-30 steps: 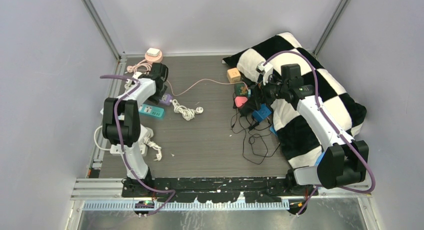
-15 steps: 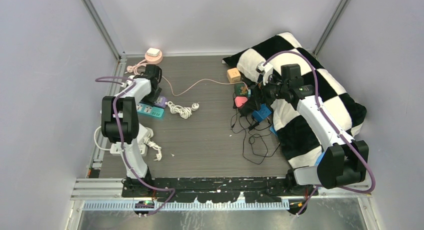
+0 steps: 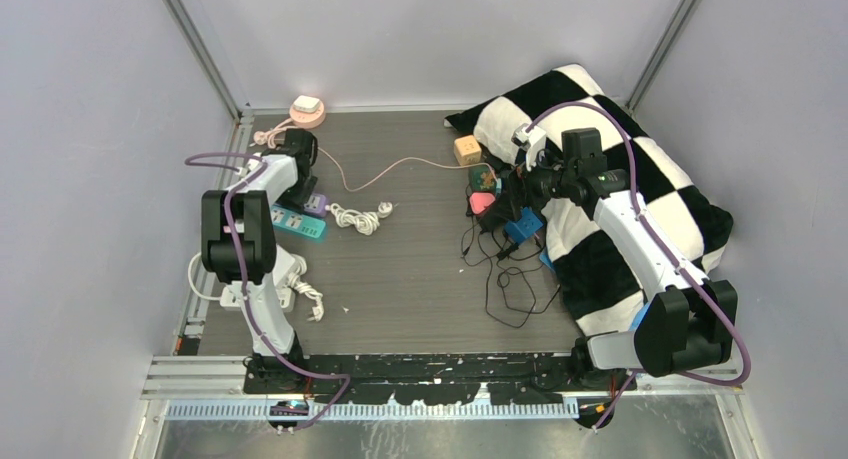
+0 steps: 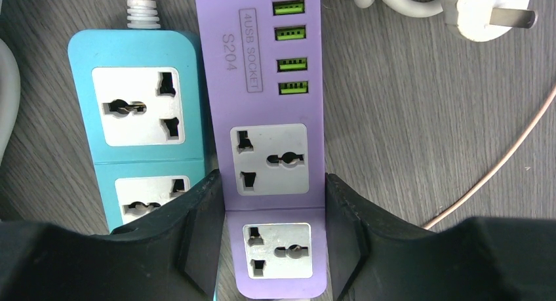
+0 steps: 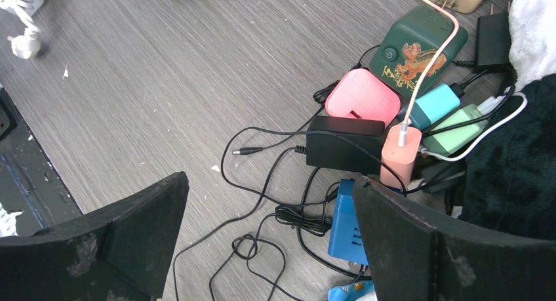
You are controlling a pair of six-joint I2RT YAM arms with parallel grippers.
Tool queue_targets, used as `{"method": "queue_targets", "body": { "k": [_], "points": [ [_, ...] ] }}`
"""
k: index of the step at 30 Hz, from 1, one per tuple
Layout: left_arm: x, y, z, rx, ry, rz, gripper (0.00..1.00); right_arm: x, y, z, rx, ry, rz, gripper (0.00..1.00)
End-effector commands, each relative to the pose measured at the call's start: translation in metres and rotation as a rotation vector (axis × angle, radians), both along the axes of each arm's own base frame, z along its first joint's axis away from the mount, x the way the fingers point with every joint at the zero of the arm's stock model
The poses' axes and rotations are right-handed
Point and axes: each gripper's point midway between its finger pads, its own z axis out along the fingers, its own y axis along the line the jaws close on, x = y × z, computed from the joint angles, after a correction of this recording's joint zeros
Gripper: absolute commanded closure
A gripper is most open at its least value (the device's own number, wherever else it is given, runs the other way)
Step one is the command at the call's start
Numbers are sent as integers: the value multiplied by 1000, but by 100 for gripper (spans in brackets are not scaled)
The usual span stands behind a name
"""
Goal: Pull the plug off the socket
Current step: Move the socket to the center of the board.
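Observation:
My left gripper is shut on the purple socket strip, one finger against each long side. All of the strip's outlets in view are bare. A white plug lies loose on the table just beyond the strip, joined to a coiled white cable. A teal socket strip lies tight against the purple one. In the top view my left gripper sits at the back left with the purple strip. My right gripper hangs open above a heap of chargers, holding nothing.
Pink, green, teal and black adapters and tangled black cables lie beside a black-and-white checkered pillow. A thin pink cord crosses the table. A white power strip lies near left, a pink round charger at the back.
My left gripper has slid left and slightly back with the purple strip in its grip; the white cable and plug shifted left as well. The right arm has not moved.

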Motion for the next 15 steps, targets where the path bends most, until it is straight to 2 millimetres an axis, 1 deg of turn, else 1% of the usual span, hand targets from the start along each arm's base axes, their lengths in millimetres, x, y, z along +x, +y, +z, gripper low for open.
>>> {"method": "queue_targets", "body": {
  "k": [1, 2, 3, 4, 6, 7, 10, 13, 15],
  "points": [
    [3, 14, 11, 38, -2, 41, 85, 2, 4, 11, 11, -34, 19, 0],
    [2, 15, 11, 40, 3, 42, 82, 2, 4, 11, 11, -36, 19, 0],
    [2, 15, 12, 41, 5, 41, 77, 2, 4, 11, 11, -35, 19, 0],
    [2, 16, 13, 41, 4, 42, 71, 2, 4, 11, 11, -35, 20, 0],
    [2, 16, 15, 40, 1, 42, 54, 2, 4, 11, 10, -35, 20, 0],
    [2, 15, 17, 38, -2, 40, 48, 2, 4, 11, 9, -35, 19, 0],
    [2, 14, 22, 36, -13, 34, 33, 2, 4, 12, 11, -37, 20, 0],
    [2, 13, 27, 31, -23, 26, 24, 2, 4, 12, 11, -38, 21, 0],
    [3, 11, 30, 21, -30, 15, 21, 2, 4, 13, 11, -40, 21, 0]
  ]
}}
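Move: Between the left fingers is the purple socket, its middle about 3 cm to the hand's left and 1 cm ahead, at fingertip height. The teal socket lies alongside, some 5 cm back and 2 cm left of the hand; the coiled white cord is roughly 10 cm to the right and 3 cm back. From the idle right hand, the purple socket is about 44 cm left, 8 cm ahead and 16 cm lower. Letting go of the purple socket, the left hand stays almost in place, drifting only about half a centimetre left. Its fingers, still closed on the socket's sides near the outlet end at first, spread from about half to three-quarters open and come clear on both sides; the back finger opens against the near side of the teal socket. ##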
